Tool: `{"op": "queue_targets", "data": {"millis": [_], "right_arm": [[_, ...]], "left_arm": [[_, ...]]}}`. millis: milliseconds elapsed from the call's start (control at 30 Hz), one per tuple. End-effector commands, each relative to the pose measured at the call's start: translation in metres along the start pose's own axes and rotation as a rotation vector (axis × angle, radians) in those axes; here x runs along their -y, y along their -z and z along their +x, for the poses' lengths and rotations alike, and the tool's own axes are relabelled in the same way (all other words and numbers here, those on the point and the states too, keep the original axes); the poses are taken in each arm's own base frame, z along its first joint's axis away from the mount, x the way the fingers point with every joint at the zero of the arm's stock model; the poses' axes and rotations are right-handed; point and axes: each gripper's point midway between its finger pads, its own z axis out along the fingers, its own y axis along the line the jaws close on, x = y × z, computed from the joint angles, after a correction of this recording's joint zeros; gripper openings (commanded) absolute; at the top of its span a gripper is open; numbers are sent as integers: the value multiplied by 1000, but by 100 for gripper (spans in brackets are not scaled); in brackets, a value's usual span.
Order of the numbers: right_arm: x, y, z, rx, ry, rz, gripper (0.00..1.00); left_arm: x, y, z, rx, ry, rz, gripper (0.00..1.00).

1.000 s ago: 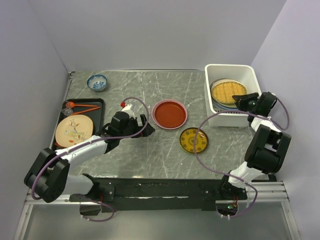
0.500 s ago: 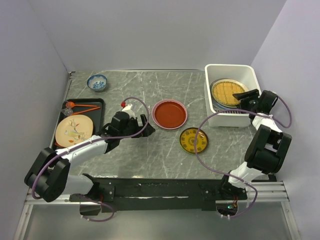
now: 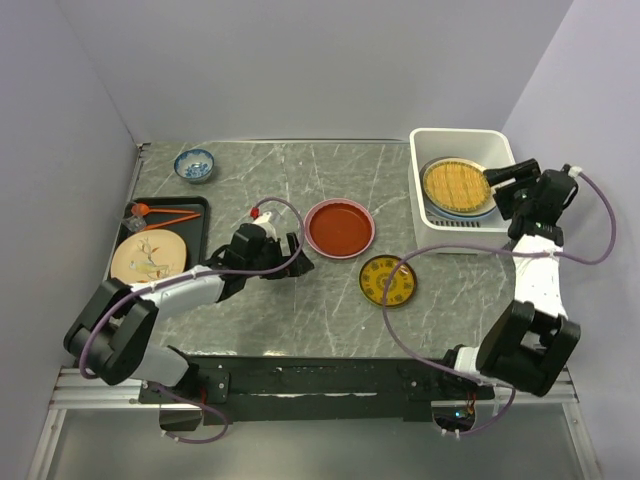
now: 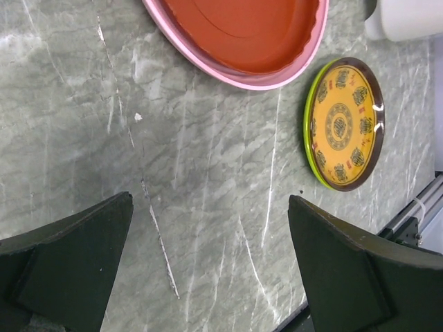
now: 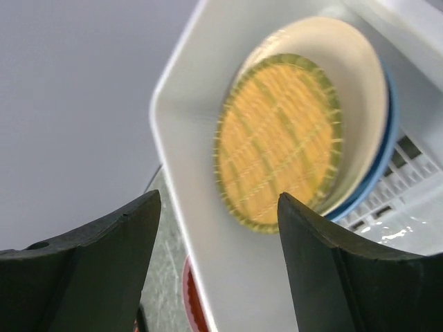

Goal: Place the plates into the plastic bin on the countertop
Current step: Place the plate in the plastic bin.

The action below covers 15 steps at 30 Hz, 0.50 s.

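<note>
The white plastic bin (image 3: pixel 415 200) stands at the back right of the countertop (image 3: pixel 300 180). In it a yellow-green woven plate (image 3: pixel 457 186) lies on a white plate (image 5: pixel 360 83) and a blue one (image 5: pixel 389 138). My right gripper (image 3: pixel 497 177) hovers open over the bin's right side, holding nothing; its wrist view shows the woven plate (image 5: pixel 277 145) between open jaws (image 5: pixel 218 228). A red-orange plate (image 3: pixel 339 228) and a small yellow-patterned plate (image 3: pixel 388 280) lie mid-counter. My left gripper (image 3: pixel 298 258) is open just left of the red-orange plate (image 4: pixel 242 28), over bare countertop (image 4: pixel 208 173).
A black tray (image 3: pixel 197 208) at the left holds a cream leaf-sprig plate (image 3: pixel 148 258) and orange utensils (image 3: pixel 165 215). A small blue-and-white bowl (image 3: pixel 194 164) sits at the back left. Walls close in the left, back and right sides.
My right gripper opened and let go of the woven plate, which now rests in the bin; that arm rose and drew back to the right. The left arm edged slightly toward the red-orange plate.
</note>
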Motion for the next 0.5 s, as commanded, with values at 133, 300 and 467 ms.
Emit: {"op": "queue_targets", "data": {"millis": [133, 300, 467], "right_arm": [[-66, 46, 23, -6, 171, -167, 75], [-75, 57, 51, -66, 201, -208, 75], [-83, 64, 71, -110, 229, -242, 75]], "left_arm": [[10, -14, -21, 47, -4, 3, 99], [7, -20, -22, 38, -2, -16, 99], [10, -19, -27, 56, 3, -9, 99]]}}
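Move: The red plate, the likely next one, lies about 38 cm left of the right hand, 5 cm nearer the robot and some 23 cm below; the woven yellow plate in the bin is about 10 cm left, 1 cm ahead and 12 cm down. The brown-rimmed yellow plate is roughly 26 cm left, 20 cm back. From the left hand the red plate is about 6 cm ahead, 9 cm right and 8 cm below. Already clear of the woven plate and still open, the right hand swings left over the bin towards the red plate by about 10 cm, first climbing some 5 cm and then levelling off, while it draws back about 3 cm and turns some 15 degrees counter-clockwise. The left hand, wide open and touching nothing, eases a little forward and down towards the near left side of the red plate. ##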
